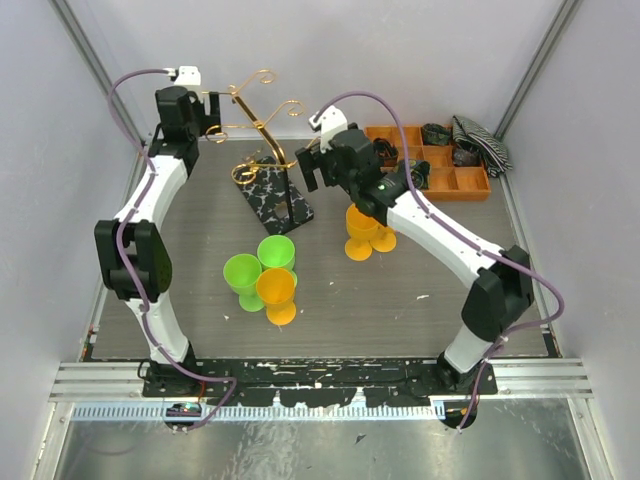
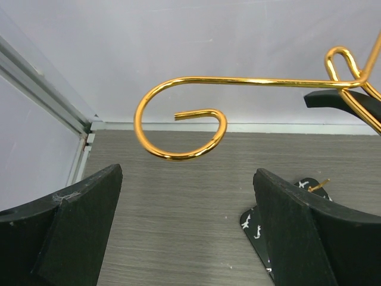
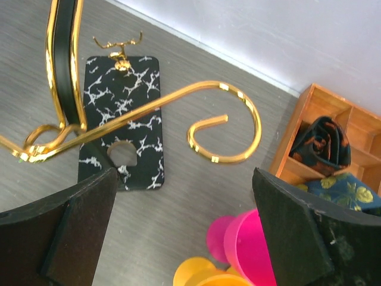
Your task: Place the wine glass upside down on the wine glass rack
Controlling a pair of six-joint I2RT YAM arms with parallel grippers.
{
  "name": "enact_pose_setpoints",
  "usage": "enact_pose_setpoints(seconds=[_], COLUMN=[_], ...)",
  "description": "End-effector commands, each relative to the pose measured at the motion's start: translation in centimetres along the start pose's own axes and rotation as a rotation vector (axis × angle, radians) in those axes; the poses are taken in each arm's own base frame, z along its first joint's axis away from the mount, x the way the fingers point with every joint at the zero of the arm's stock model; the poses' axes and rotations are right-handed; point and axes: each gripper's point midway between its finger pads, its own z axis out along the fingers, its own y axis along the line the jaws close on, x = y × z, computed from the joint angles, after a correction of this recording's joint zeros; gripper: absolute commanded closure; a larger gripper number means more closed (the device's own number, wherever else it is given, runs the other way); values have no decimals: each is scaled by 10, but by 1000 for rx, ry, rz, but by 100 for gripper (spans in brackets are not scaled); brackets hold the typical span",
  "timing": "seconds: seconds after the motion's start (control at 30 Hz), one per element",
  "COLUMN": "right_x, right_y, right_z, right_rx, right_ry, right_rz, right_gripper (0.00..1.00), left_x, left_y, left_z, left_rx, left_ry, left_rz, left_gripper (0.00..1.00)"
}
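Observation:
The wine glass rack (image 1: 262,122) is a thin gold stand with curled arms on a black white-speckled base (image 1: 276,196) at the back of the table. My left gripper (image 1: 210,112) hangs open and empty by its left spiral arm (image 2: 178,128). My right gripper (image 1: 318,165) is open and empty just right of the rack, and another spiral arm (image 3: 229,128) lies ahead of its fingertips. Below it stand a pink wine glass (image 3: 253,244) and two orange wine glasses (image 1: 360,238). Two green wine glasses (image 1: 243,275) and another orange one (image 1: 277,290) stand at mid-table.
An orange compartment tray (image 1: 470,192) holding dark rolled items sits at the back right, with a striped cloth (image 1: 482,142) beside it. Walls close in the table at the back and on both sides.

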Motion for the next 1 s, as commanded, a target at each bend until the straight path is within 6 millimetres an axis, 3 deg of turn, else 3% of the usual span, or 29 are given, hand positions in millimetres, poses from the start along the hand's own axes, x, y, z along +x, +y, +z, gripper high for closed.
enact_pose_setpoints(seconds=[0.0, 0.23, 0.37, 0.47, 0.6, 0.7, 0.83, 0.97], right_x=[-22, -25, -49, -76, -117, -136, -137, -122], right_y=[-9, -26, -42, -50, -68, -77, -72, -58], right_z=[-35, -79, -97, -96, -73, -51, -16, 14], right_rx=[29, 58, 120, 130, 93, 36, 5, -64], right_ry=[-73, -39, -79, -130, -222, -263, -236, -204], right_rz=[50, 43, 41, 36, 107, 173, 179, 208], right_gripper=[0, 0, 0, 0, 0, 0, 0, 0], left_x=[-29, -23, -18, -15, -15, -15, -16, -12], left_y=[-13, -9, -6, -7, -9, -11, -13, -15], left_z=[-20, -21, -20, -21, -22, -22, -22, -22], left_rx=[83, 94, 88, 95, 106, 116, 128, 145], left_ry=[-87, -80, -67, -68, -74, -75, -80, -80], left_rz=[5, 8, 6, 4, 1, 1, 11, 26], left_gripper=[2, 2, 2, 2, 2, 2, 2, 2])
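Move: Just ahead of the right hand, some 3 cm out and about level in height, hangs the rack's near right hook. The rack's base lies about 13 cm to the hand's left, 5 cm farther out and 27 cm below. Down on the table, the magenta cup stands roughly 8 cm right, straight abreast, and the near orange cup 7 cm right and 8 cm back. From the left hand the rack's base is about 10 cm back, 19 cm right. Backing off the wine glass rack, the open, empty right hand first draws about 5 cm back and 5 cm to its right, clear of the near right hook. It then swings up and forward, some 11 cm forward again, tipping its fingers up and rolling its left side up roughly 10 degrees. It ends about 12 cm higher than it began, just starting to sink and edge left. ##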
